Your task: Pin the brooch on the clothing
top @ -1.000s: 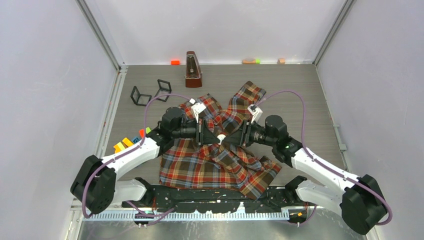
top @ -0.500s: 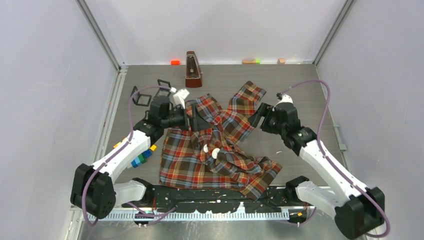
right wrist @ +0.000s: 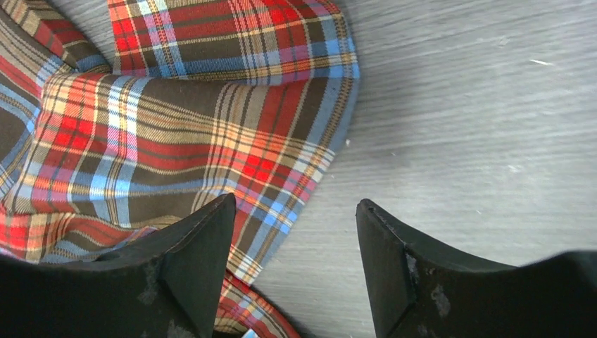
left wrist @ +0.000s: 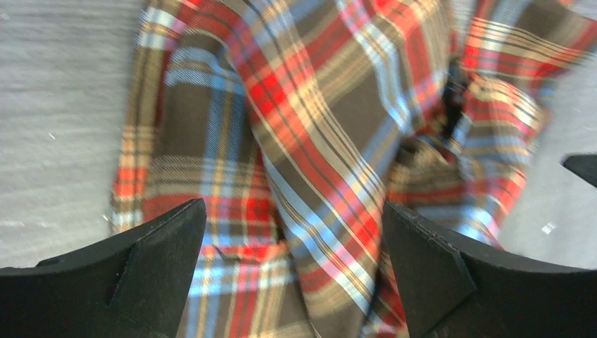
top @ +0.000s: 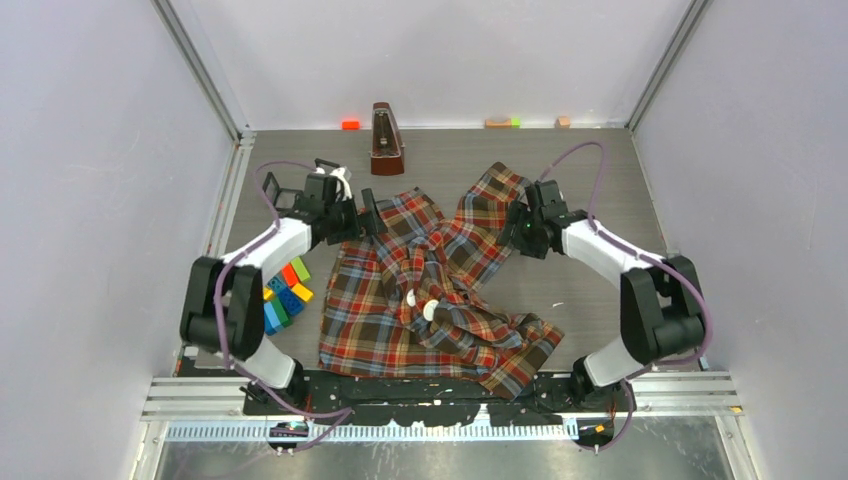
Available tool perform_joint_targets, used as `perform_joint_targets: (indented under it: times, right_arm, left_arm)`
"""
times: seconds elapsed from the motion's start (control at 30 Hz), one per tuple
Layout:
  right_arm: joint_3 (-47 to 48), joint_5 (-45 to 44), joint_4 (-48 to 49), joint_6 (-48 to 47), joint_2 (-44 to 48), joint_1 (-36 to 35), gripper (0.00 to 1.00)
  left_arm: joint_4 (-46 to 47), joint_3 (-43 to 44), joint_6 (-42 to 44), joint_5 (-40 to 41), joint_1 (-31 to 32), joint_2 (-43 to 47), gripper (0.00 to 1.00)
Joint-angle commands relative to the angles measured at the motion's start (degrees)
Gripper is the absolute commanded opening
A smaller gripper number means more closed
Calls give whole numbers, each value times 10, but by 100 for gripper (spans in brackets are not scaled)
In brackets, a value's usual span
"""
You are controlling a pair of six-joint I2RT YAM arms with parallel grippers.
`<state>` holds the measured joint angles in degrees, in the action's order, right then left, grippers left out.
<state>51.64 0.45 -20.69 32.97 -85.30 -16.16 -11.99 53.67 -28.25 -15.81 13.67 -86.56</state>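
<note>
The clothing, a plaid shirt (top: 440,300) in red, brown and light-blue checks, lies crumpled in the middle of the table. The brooch (top: 429,309) shows as a small white piece on its central folds, with a second white bit (top: 411,297) beside it. My left gripper (top: 369,214) hovers open at the shirt's upper left edge; in the left wrist view its gripper (left wrist: 292,211) has plaid cloth (left wrist: 310,120) and some bare table below it. My right gripper (top: 517,223) stands open at the upper right sleeve. In the right wrist view that gripper (right wrist: 294,211) is over the shirt's hem (right wrist: 211,134) and bare table.
A brown metronome (top: 386,140) stands at the back. Black wire frames (top: 328,166) lie at the back left, and coloured blocks (top: 285,295) lie left of the shirt. Small blocks (top: 350,124) line the back wall. A white scrap (top: 558,304) lies right of the shirt.
Both grippers were together over the shirt's middle at the white brooch. They have let go, opened and drawn back to the left and right, leaving the brooch on the cloth.
</note>
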Motion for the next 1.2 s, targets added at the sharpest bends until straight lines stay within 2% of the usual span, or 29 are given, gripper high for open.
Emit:
perform_joint_targets:
  times: [0.0,0.17,0.3,0.37,0.43,0.47,0.53,0.6,0.7,0.83,0.87,0.9,0.93,1.0,1.13,1.17]
  right_arm:
    - [46,36,36,14,-62,-3,67]
    - [114,29,-17,15,-123,-41,67]
    - [160,-36,-85,25,-161,-71,66]
    - [169,-90,-119,40,-168,-81,64]
    - [172,-130,-133,46,-175,-82,63]
    - [180,-139,-141,43,-179,-81,63]
    - [195,-153,-160,35,-193,-74,63]
    - [203,-140,-167,32,-210,-60,63]
    - [206,-107,-166,25,-222,-36,60]
    - [210,-88,-151,10,-243,-12,43]
    - [211,-81,-146,11,-250,-4,32]
    - [215,-63,-144,14,-253,13,26]
    - [217,-55,-141,16,-259,22,14]
    - [228,-56,-140,17,-262,47,3]
    - [252,-97,-124,0,-261,79,0]
    - [261,-105,-120,-10,-262,86,0]
  left_arm:
    - [-28,76,44,80,-6,-75,100]
    - [-73,132,72,123,-6,-129,94]
    - [-113,167,89,132,-6,-157,96]
    - [-140,189,99,127,-6,-172,79]
    - [-163,206,106,123,-7,-185,59]
    - [-168,209,107,124,-7,-188,54]
    - [-173,210,106,131,-7,-191,54]
    - [-178,212,100,134,-7,-194,61]
    - [-182,214,91,136,-7,-201,65]
    - [-186,217,86,144,-7,-215,66]
    - [-188,217,85,145,-6,-221,66]
    - [-190,218,84,148,-7,-228,62]
    - [-192,218,84,148,-7,-233,58]
    - [-192,215,82,147,-7,-242,49]
    - [-187,199,82,154,-7,-245,27]
    - [-188,195,83,167,-7,-247,24]
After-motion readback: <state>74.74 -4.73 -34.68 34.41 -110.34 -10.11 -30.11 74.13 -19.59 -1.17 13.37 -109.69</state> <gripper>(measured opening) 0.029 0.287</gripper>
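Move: The garment's left edge, which my left hand goes for, lies about 4 cm ahead of it, 4 cm left and 9 below; an open black case stands some 17 cm ahead and 10 left. My right hand goes for the garment's right edge, about 2 cm ahead, 2 left and 6 below. The nearer white disc on the cloth lies 18 cm left and 12 back of my right hand; the other, 22 left and 10 back. With my right hand I sink about 5 cm, sweep some 5 cm left over the cloth edge, then come back rightward and forward, shutting the fingers until they pinch the edge. My left hand drops about 7 cm while going forward and left to the garment's left edge, rolling some 20 degrees and tipping steeper, its fingers narrowing to about a third open around the cloth. ##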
